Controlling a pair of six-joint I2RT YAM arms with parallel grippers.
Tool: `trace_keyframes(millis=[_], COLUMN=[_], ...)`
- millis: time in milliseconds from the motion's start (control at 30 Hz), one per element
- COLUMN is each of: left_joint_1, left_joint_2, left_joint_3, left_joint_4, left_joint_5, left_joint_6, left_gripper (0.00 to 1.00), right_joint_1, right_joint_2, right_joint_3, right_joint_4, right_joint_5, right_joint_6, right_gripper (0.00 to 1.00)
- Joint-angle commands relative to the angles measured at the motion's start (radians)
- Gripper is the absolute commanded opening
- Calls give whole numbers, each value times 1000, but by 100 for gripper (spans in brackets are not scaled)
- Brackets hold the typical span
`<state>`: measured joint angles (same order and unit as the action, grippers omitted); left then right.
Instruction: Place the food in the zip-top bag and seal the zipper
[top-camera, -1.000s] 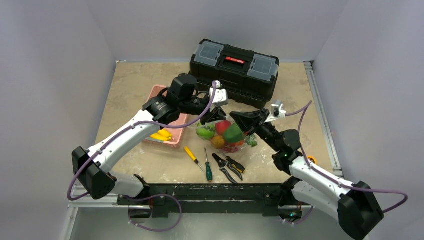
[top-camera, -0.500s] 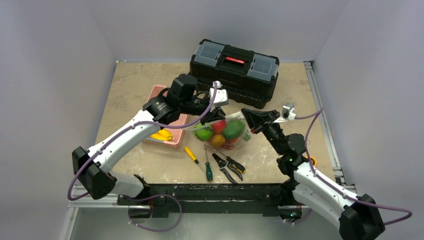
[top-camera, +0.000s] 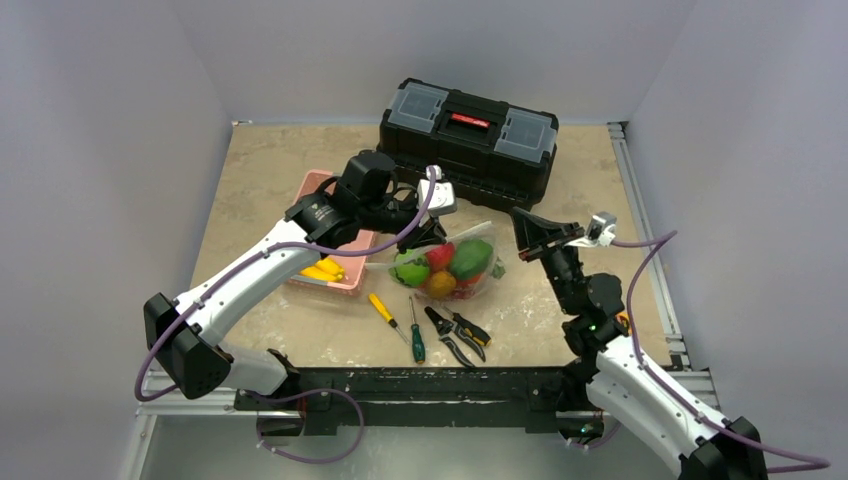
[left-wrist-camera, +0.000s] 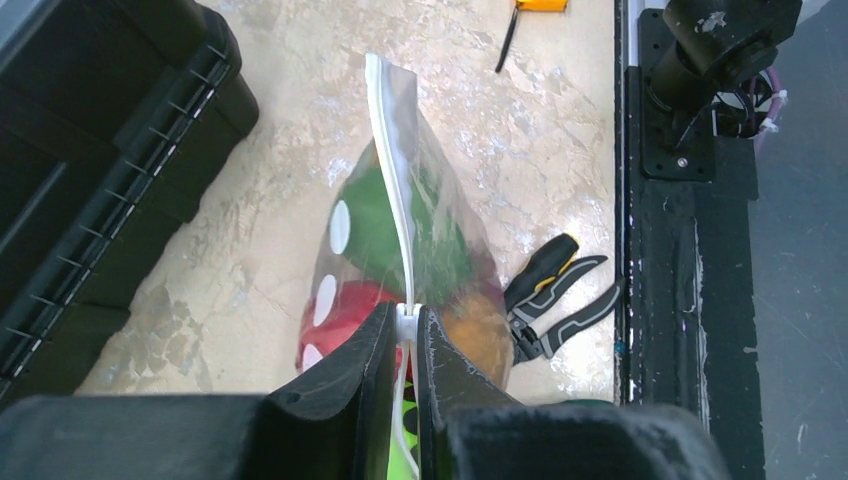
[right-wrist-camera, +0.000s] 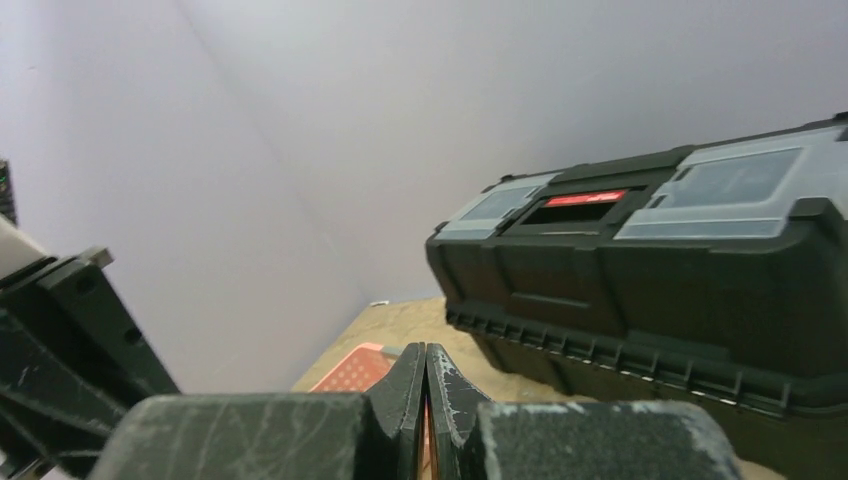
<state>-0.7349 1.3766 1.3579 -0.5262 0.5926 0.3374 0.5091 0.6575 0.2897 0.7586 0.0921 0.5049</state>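
The zip-top bag (top-camera: 447, 262) lies on the table's middle, holding green, red and orange food (top-camera: 441, 266). My left gripper (top-camera: 426, 234) is shut on the middle of the zipper (top-camera: 462, 233). In the left wrist view the zipper (left-wrist-camera: 393, 180) runs as a pale strip away from my left gripper (left-wrist-camera: 406, 314), over green food (left-wrist-camera: 372, 228) and red food (left-wrist-camera: 345, 312). My right gripper (top-camera: 520, 217) is shut on nothing, raised just right of the bag and apart from it. In its own view my right gripper (right-wrist-camera: 426, 350) faces the toolbox.
A black toolbox (top-camera: 468, 143) stands at the back. The pink basket (top-camera: 312, 188) under my left arm holds yellow pieces (top-camera: 324, 270). Two screwdrivers (top-camera: 384, 311) and pliers (top-camera: 457, 335) lie in front of the bag. The arms' black base rail (top-camera: 420, 385) borders the near edge.
My right gripper, shut, has moved right along the bag's top edge and come off its right end. The left gripper has kept its hold.
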Motion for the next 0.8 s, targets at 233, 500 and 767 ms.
trace_keyframes(millis=[233,500,767], left_joint_1=[5,4,3], left_joint_2=[-13,-26,-26], left_joint_3=[30,30,31], left_joint_4=[8,6,-1], left_joint_5=[18,25,29], left_joint_6=[9,8,17], left_gripper=[0,0,0], right_joint_1=[-6,-46,-53], right_joint_2=[57,101,400], right_joint_3=[151,271,718], right_joint_4=[-169,-179,-755], right_joint_5=[-186,-511,-849], right_joint_6=[-125,-57,-251], right_gripper=[8,66,82])
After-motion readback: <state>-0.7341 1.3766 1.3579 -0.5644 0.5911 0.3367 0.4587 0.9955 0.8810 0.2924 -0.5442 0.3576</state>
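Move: The bag's zip strip, already pinched between the left hand's fingers, is at that hand's own point. From the right hand that pinched spot lies about 12 cm to the left, 4 cm back and 3 cm lower. In the bag, the dark green fruit sits roughly 5 cm to the right hand's left, level fore and aft and some 20 cm below; the orange is 12 cm left, 5 cm back, just as low. The toolbox's middle is some 26 cm ahead of the right hand, 4 cm left and 19 cm lower. Dipping a centimetre or two at first, the right hand then swings left about 9 cm and rises some 6 cm, over the bag to a place above and just right of the left gripper. Its shut fingers spread wide while the wrist turns some 30 degrees counter-clockwise and rolls its left side down about 20. The left hand keeps its pinch on the zip strip, sinking under a centimetre. ##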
